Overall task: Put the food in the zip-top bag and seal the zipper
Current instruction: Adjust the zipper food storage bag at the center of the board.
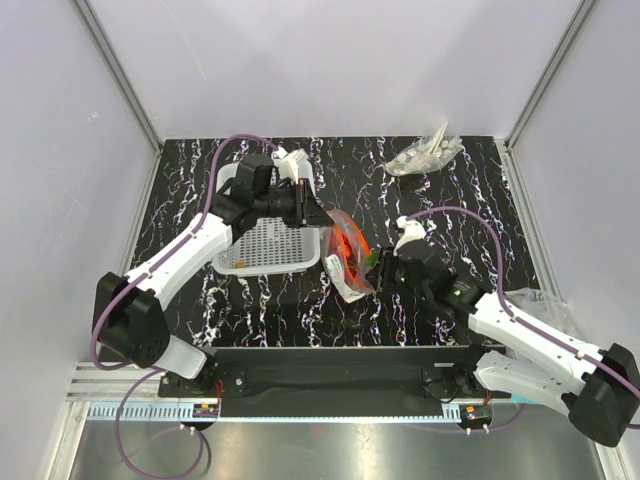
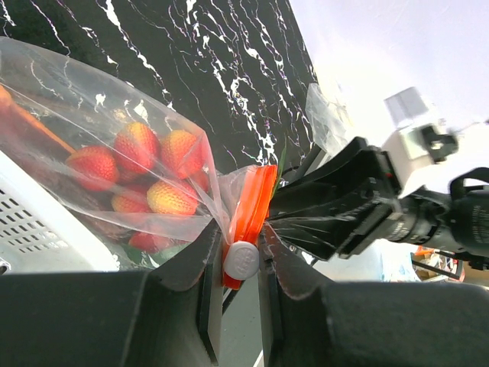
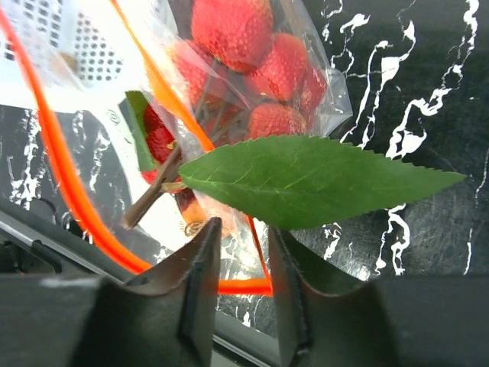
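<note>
The zip-top bag (image 1: 346, 252) hangs between my two grippers, just right of the white basket. Red strawberry-like food (image 2: 137, 172) fills it, also seen in the right wrist view as food (image 3: 252, 46). My left gripper (image 2: 241, 235) is shut on the orange zipper (image 2: 256, 206) at its white slider tab (image 2: 243, 261). A large green leaf (image 3: 321, 180) and a brown stem stick out of the bag's mouth. My right gripper (image 3: 243, 229) stands open just below the leaf, the zipper's corner (image 3: 248, 287) showing in the gap behind its fingers. Seen from above, left gripper (image 1: 318, 214) and right gripper (image 1: 382, 268) flank the bag.
A white lattice basket (image 1: 228, 266) sits under the left arm, touching the bag's left side. A crumpled clear plastic wad (image 1: 425, 155) lies at the back right. More clear plastic (image 1: 545, 300) lies by the right arm at the table's right edge.
</note>
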Tool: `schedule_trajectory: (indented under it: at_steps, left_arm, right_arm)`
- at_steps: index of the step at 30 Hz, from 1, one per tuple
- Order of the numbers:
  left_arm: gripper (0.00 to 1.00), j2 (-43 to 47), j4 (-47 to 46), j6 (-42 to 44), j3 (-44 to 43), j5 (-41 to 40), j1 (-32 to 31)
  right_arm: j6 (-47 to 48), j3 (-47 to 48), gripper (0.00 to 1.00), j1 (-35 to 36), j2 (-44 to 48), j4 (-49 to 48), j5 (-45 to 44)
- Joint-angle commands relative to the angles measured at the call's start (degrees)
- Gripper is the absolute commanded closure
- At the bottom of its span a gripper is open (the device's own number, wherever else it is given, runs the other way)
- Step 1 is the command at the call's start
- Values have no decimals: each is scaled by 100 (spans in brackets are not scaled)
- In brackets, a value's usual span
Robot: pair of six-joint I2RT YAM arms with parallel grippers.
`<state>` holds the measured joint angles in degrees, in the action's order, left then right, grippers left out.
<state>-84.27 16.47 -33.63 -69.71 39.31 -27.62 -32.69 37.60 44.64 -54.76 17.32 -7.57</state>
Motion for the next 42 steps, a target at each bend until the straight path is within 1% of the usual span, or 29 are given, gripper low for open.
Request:
schedule_trajectory:
  at_steps: [1, 3, 4, 6, 7, 9, 10, 11, 12, 13, 14, 15, 16, 17, 19, 20, 21, 22, 24, 28, 32, 33, 35, 36, 38, 39, 40, 41, 42]
  left_arm:
    - [100, 262, -285, 14, -77, 200, 63]
    - [100, 262, -258, 23, -104, 200, 72]
    - [100, 262, -223, 32, -130, 200, 90]
    - [100, 271, -188, 40, -191, 200, 90]
    - [100, 279, -153, 40, -227, 217, 81]
    - [100, 306, -100, 58, -349, 244, 81]
    - [100, 315, -13, 84, -411, 253, 90]
    - [100, 323, 40, 110, -472, 244, 81]
    - [100, 332, 93, 128, -534, 261, 81]
    - [100, 367, 102, 137, -604, 296, 81]
    - [96, 437, 76, 120, -614, 305, 81]
    - [90, 490, 41, 67, -596, 305, 81]
    - [83, 543, -46, 41, -553, 279, 90]
    - [62, 595, -47, 40, -517, 244, 81]
    - [47, 754, -39, 93, -369, 87, 81]
    - [40, 824, -47, 119, -298, 25, 81]
    - [27, 938, -39, 189, -254, -28, 90]
    - [23, 991, -4, 233, -201, -98, 81]
    - [19, 1079, 49, 339, -104, -151, 81]
    - [17, 1185, 163, 568, -8, -205, 81]
    - [16, 1281, 199, 691, 221, -502, 63]
    - [16, 1308, 147, 717, 343, -582, 55]
    - [12, 1421, -72, 674, 580, -723, 46]
    - [8, 1474, -265, 578, 773, -740, 46]
    - [1, 1693, -1169, 454, 1466, -741, 2]
    - [1, 1764, -1564, 297, 1713, -749, -7]
    - [1, 1843, -2368, 226, 1942, -767, -16]
    - [1, 1905, -2733, 147, 2396, -819, -42]
    - [1, 1966, -3389, 68, 2566, -846, -59]
  right_arm:
    - [122, -52, 64, 44, -140, -475, 160]
    - [157, -43, 71, 36, -158, -475, 168]
    - [166, -17, 85, 36, -140, -414, 177]
    - [245, 202, 99, 36, -35, -230, 142]
    - [289, 334, 100, 36, 18, 136, 12]
    - [481, 1053, 100, 36, 176, 682, -182]
    - [561, 1378, 100, 27, 203, 1294, -401]
    - [649, 1729, 100, 27, 185, 1622, -490]
    - [780, 2490, 100, 36, 124, 1956, -578]
    - [851, 2898, 100, 36, 37, 2603, -718]
    - [921, 3641, 100, 36, -182, 2897, -754]
    - [1044, 3979, 100, 36, -332, 3178, -789]
    - [1089, 4287, 100, 36, -490, 3712, -868]
    - [1124, 4656, 100, 36, -787, 3900, -895]
    - [1168, 4730, 100, 36, -1061, 4155, -1008]
    - [1142, 4556, 100, 36, -1254, 4148, -1044]
    - [1124, 4432, 100, 36, -1326, 4104, -1036]
    - [1081, 4309, 100, 44, -1353, 3947, -923]
    - [967, 3949, 100, 36, -1309, 3736, -799]
    - [887, 3711, 100, 27, -1195, 3533, -772]
    - [1097, 3360, 100, 36, -880, 3296, -413]
    - [1167, 3298, 100, 27, -800, 3243, -342]
    - [1194, 3192, 100, 36, -624, 3234, -341]
    - [1212, 3174, 100, 27, -562, 3251, -324]
    - [1238, 3174, 100, 44, -396, 3339, -306]
    - [1265, 3191, 100, 36, -343, 3365, -315]
    - [1291, 3218, 100, 27, -299, 3453, -324]
    - [1291, 3279, 100, 27, -202, 3514, -376]
    - [1317, 3306, 100, 36, -149, 3567, -429]
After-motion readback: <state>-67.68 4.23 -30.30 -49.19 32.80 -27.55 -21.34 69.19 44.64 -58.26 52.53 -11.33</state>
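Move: The right hand, half open, has the lower end of the orange zipper almost between its fingertips, about 1 cm to the left and 1 cm below. The leaf sticks out some 4 cm ahead and 1 cm left. The bagged strawberries lie about 5 cm ahead, 6 cm left and 5 cm lower; the white basket is roughly 12 cm ahead and 24 cm left, 9 cm below. From the left hand, already pinching the zipper's other end, that lower end is about 9 cm back, 9 cm right and 10 cm down. The right fingers shut on the lower end of the bag's orange zipper, then whip it up about 21 cm, drop some 13 cm and ease up 3 cm, drifting right and tipping about 20 degrees on the way down. As the bag rises, the left hand, rising with it, opens wide and releases its end, then sinks some 9 cm, backing off to the left. ##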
